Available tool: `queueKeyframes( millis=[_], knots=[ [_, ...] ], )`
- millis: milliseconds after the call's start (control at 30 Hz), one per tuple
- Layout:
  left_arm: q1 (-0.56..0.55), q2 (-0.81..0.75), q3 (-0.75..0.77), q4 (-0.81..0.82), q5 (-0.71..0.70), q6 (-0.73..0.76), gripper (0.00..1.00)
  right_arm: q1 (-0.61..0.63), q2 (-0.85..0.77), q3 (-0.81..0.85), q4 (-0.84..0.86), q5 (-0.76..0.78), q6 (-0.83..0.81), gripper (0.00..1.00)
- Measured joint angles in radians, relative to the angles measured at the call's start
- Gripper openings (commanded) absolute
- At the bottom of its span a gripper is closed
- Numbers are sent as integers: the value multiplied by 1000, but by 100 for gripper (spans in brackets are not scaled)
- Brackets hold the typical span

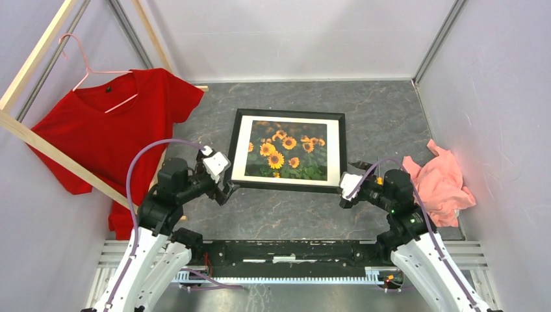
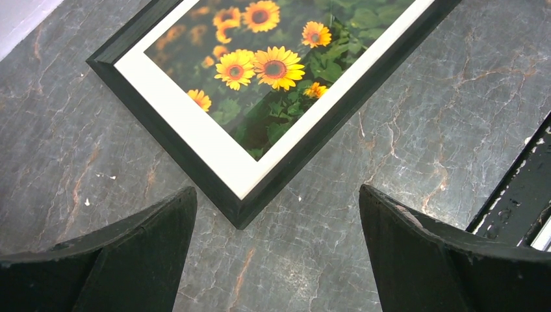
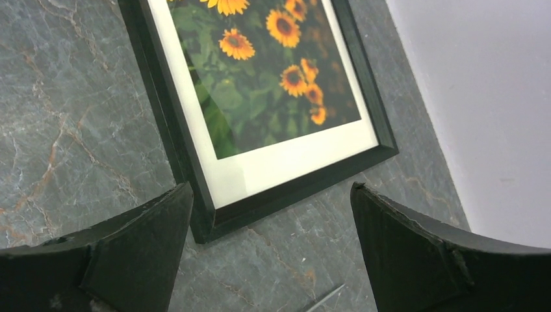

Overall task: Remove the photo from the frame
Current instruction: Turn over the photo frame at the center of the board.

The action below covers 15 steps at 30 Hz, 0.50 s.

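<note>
The black frame (image 1: 238, 151) lies flat, face up, on the grey stone table. Inside it, behind a white mat, is the photo (image 1: 286, 150) of orange-yellow sunflowers on dark foliage. My left gripper (image 1: 224, 188) is open just off the frame's near left corner (image 2: 241, 218), which shows between its fingers in the left wrist view. My right gripper (image 1: 346, 188) is open beside the frame's near right corner (image 3: 203, 229). Neither gripper touches the frame (image 3: 295, 188), and both hold nothing. The photo (image 2: 273, 71) shows in the left wrist view, and the photo (image 3: 260, 78) shows in the right wrist view as well.
A red T-shirt (image 1: 110, 123) hangs on a pink hanger from a pale wooden rack (image 1: 39, 140) at the left. A crumpled pink cloth (image 1: 438, 182) lies at the right, by the right arm. White walls enclose the table on three sides.
</note>
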Motion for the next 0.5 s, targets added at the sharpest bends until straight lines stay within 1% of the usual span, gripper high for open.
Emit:
queueKeyframes(
  millis=[267, 400, 500],
  knots=[
    [2, 56, 0, -1, 10, 0, 100, -36, 154, 0, -5, -62, -45, 98],
    [8, 57, 0, -1, 13, 0, 100, -35, 222, 0, -5, -89, -64, 96],
    [12, 55, 0, 0, 27, 0, 100, -9, 284, 13, -10, -78, -84, 94]
  ],
)
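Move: The photo frame lies flat; its middle is about 16 cm ahead, 18 cm to the left and 14 cm below the right hand. The frame's near right corner is only some 3 cm ahead and 3 cm left of this hand, and a thin tool lies about 8 cm ahead and 9 cm to its right. From the left hand the frame's middle is roughly 16 cm ahead, 18 cm to the right and 19 cm below. Lower the right gripper about 5.5 cm, almost straight down, towards the near right corner of the photo frame, fingers wide open. Tip the fingers some 10 to 15 degrees steeper as it sinks, without touching the frame yet. Keep the left gripper open above its own near corner, letting it settle by just a centimetre. ##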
